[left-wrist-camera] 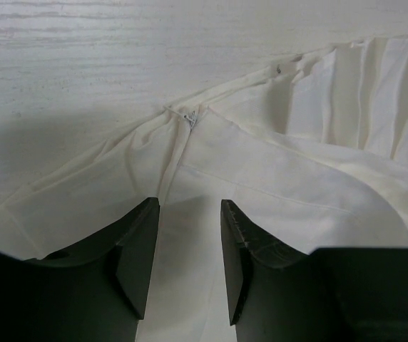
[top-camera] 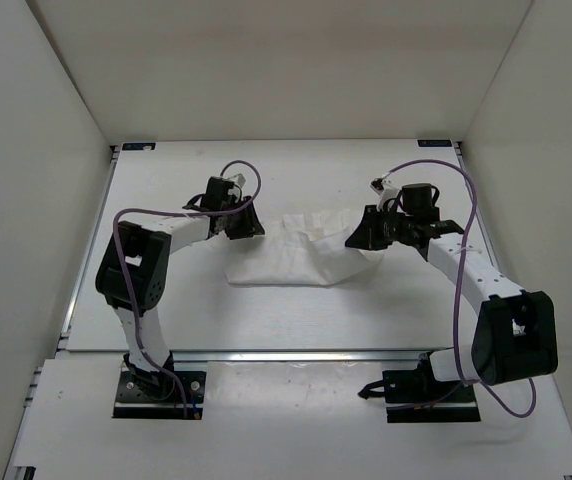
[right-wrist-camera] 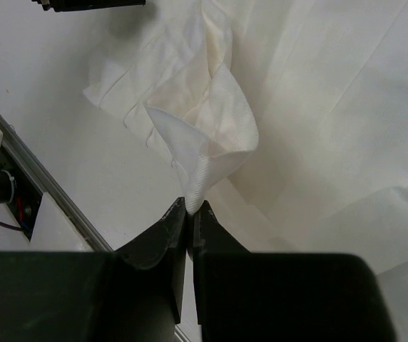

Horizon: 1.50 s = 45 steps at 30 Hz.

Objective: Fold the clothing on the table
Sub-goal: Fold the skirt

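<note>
The clothing (top-camera: 284,257) is a thin white wrinkled piece lying in the middle of the table (top-camera: 166,300). My left gripper (top-camera: 249,229) hovers over its upper left edge. In the left wrist view this gripper (left-wrist-camera: 190,206) is open, and the flat clothing (left-wrist-camera: 297,164) and a seam lie below the gap between its fingers. My right gripper (top-camera: 359,240) is at the cloth's right end. It (right-wrist-camera: 190,208) is shut on a corner of the clothing (right-wrist-camera: 211,121), which rises off the table in a curled, ribbed fold.
Metal rails run along the table's near edge (top-camera: 296,353) and left edge (top-camera: 86,260). White walls close in the back and both sides. Purple cables loop from both arms (top-camera: 466,210). The near rail (right-wrist-camera: 40,171) shows in the right wrist view.
</note>
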Each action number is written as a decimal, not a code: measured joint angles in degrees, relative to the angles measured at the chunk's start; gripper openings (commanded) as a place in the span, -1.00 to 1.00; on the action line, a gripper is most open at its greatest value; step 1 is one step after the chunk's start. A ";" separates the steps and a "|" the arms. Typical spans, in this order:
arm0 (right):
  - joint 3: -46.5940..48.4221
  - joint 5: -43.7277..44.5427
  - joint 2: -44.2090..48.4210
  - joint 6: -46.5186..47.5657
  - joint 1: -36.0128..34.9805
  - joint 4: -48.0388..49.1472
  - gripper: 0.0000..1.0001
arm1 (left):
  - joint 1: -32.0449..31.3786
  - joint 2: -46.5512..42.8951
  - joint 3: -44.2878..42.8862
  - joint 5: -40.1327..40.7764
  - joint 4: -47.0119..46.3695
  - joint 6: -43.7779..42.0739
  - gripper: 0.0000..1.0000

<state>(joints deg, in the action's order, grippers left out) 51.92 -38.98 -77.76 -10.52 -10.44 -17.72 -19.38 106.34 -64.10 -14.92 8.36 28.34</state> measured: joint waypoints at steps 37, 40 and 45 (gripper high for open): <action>-2.51 -0.94 19.02 1.29 3.50 -8.83 -1.00 | 3.74 -36.37 20.11 -6.82 -3.28 4.98 -1.00; -3.37 -1.68 24.39 1.27 3.61 -11.63 -1.00 | 4.72 -44.52 22.95 -7.17 -1.27 5.40 -1.00; -3.52 -5.18 29.70 0.31 4.96 -13.77 -1.00 | 6.16 -53.42 23.47 -8.63 1.22 5.55 -1.00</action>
<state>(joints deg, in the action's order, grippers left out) 48.40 -44.16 -48.05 -10.22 -5.48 -31.48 -13.21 52.93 -40.62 -23.55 9.58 33.89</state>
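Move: The skirt's zipped waistband corner lies just 2 cm ahead of the open left gripper, 2 cm to its right and some 2 cm below. The skirt's near-left corner is about 13 cm back and 6 cm to the left; the pleated hem is around 3 cm ahead and 14 cm right. From the right gripper, already holding the waistband's other end up, the zipped corner lies roughly 10 cm ahead, 21 cm left and 12 cm below. Ease the left gripper forward, right and down a couple of centimetres onto the zipped waistband corner and close it there while the right keeps its pinch almost still. Then lift both and draw them back, tilting the fingertips up: the left about 19 cm up, 13 cm back and somewhat left, the right about 9 cm up and 8 cm back. ##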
